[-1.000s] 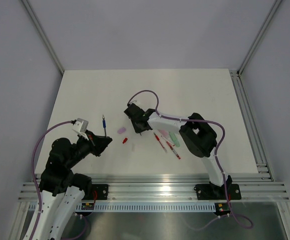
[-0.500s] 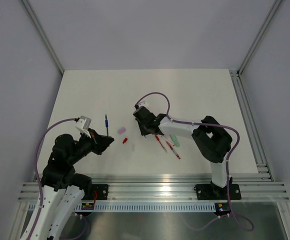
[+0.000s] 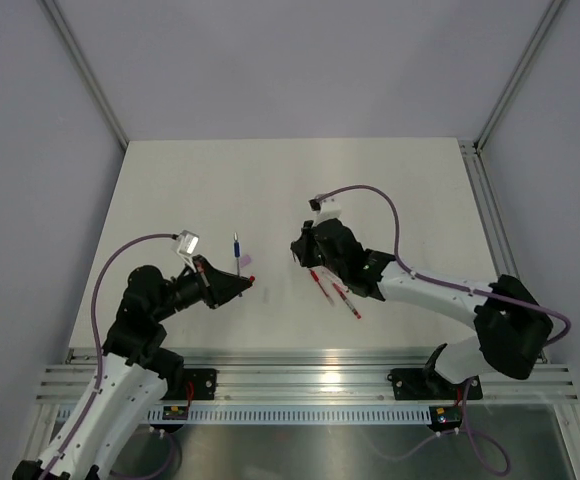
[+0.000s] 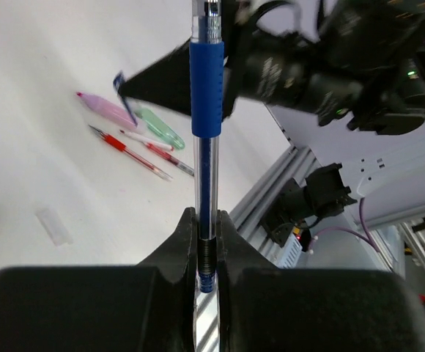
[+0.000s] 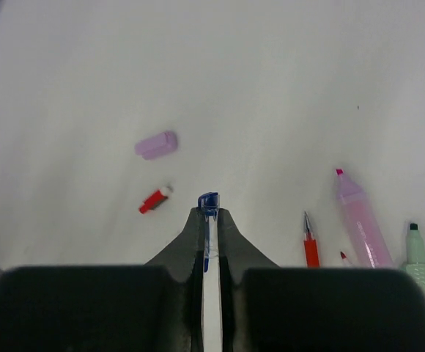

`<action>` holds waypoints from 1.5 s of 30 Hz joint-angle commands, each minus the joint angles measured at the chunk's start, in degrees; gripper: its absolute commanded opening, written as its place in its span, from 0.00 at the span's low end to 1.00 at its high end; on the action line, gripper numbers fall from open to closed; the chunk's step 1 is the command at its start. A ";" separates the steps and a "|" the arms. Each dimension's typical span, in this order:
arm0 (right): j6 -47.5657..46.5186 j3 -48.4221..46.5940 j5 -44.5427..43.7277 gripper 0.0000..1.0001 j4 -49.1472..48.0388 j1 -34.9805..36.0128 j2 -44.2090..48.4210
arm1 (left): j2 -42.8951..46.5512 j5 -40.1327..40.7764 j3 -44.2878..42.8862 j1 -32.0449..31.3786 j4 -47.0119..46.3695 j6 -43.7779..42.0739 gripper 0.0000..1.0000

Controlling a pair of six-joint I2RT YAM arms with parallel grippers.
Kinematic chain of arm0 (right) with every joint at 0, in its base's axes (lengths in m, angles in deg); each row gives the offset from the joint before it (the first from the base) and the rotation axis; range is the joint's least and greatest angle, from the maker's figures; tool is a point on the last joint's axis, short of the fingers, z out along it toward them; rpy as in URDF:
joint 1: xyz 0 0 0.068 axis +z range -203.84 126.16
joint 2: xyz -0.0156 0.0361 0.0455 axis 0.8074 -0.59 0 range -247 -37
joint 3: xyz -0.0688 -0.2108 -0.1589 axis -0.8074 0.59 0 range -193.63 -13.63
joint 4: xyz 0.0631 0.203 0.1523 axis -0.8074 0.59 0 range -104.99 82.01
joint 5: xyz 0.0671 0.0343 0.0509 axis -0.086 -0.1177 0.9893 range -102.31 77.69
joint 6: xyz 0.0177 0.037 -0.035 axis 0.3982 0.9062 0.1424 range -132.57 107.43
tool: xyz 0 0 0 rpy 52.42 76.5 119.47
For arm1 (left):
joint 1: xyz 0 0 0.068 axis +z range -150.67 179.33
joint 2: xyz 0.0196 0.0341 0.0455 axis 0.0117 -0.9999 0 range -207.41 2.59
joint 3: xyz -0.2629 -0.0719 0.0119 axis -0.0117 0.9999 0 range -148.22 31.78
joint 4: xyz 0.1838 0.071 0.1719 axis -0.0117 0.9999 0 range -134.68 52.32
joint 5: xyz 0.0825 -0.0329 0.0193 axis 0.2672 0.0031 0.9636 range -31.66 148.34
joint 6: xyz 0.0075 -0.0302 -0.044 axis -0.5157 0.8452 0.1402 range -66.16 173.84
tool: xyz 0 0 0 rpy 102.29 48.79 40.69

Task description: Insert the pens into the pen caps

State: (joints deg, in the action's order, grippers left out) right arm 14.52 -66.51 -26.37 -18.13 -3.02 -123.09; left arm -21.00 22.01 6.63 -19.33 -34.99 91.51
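Observation:
My left gripper is shut on the lower end of a blue pen, which stands out straight beyond the fingers. A small blue pen cap is pinched at the tips of my right gripper, held above the table. The two grippers face each other, a short gap apart. On the table lie a pink cap, a red cap, red pens, a pink pen and a pale green pen.
The white table ends at an aluminium rail along the near edge, where both arm bases are bolted. Purple cables loop over each arm. Grey walls close in the back and sides.
My right gripper has shut on the blue cap and drawn back to the right with it. The left gripper has carried the blue pen right, toward the middle.

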 commanded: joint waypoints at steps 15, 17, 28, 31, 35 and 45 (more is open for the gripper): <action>1.74 -0.28 -13.26 0.00 -35.08 10.07 10.24 | -3.30 -4.79 4.58 -5.43 -15.23 6.54 0.00; 1.65 -0.64 -13.62 0.00 -36.41 11.04 9.45 | -3.21 -5.06 4.58 -5.43 -15.41 6.54 0.00; 1.21 -3.72 -11.87 0.00 -37.82 12.71 6.02 | -3.04 -5.76 5.11 -5.52 -16.29 7.07 0.00; 1.21 -3.89 -10.99 0.00 -37.65 13.15 5.31 | -3.04 -5.67 5.02 -5.52 -16.11 7.07 0.00; 1.47 -3.89 -10.11 0.00 -36.51 13.51 4.70 | -2.95 -5.59 5.02 -5.52 -16.20 6.98 0.00; 2.88 -3.28 -7.73 0.00 -35.01 13.51 4.17 | -2.86 -5.15 4.84 -5.52 -15.85 6.71 0.00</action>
State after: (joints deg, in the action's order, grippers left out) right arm 16.97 -68.02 -35.09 -52.51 9.92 -119.06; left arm -24.56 17.96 11.64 -24.61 -47.84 98.33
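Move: The right hand, with the blue cap already in its fingers, has the upward-pointing tip of the blue pen roughly 11 cm to its left, 5 cm back and 16 cm higher. On the table some 13 cm below this hand, the red cap lies 14 cm to its left and level with it, the purple cap 16 cm left and 6 cm farther out, the red pen 8 cm right and 2 cm back. From the left hand, the blue cap is about 11 cm ahead, 11 cm right and 8 cm below. The right hand keeps its pinch on the blue cap and lifts it steeply by about 20 cm, swinging its fingers up from slanting down to slightly above level (some 40 degrees), then carries it 8 cm left and a little back towards the tip of the blue pen, easing down 1 to 2 cm at the end. The left hand, still pinching the pen near its rear end with the tip slanting up and forward, shifts about 3 cm right and slightly back, dips and recovers on the way, turns a little clockwise and then holds still as the cap comes in. ##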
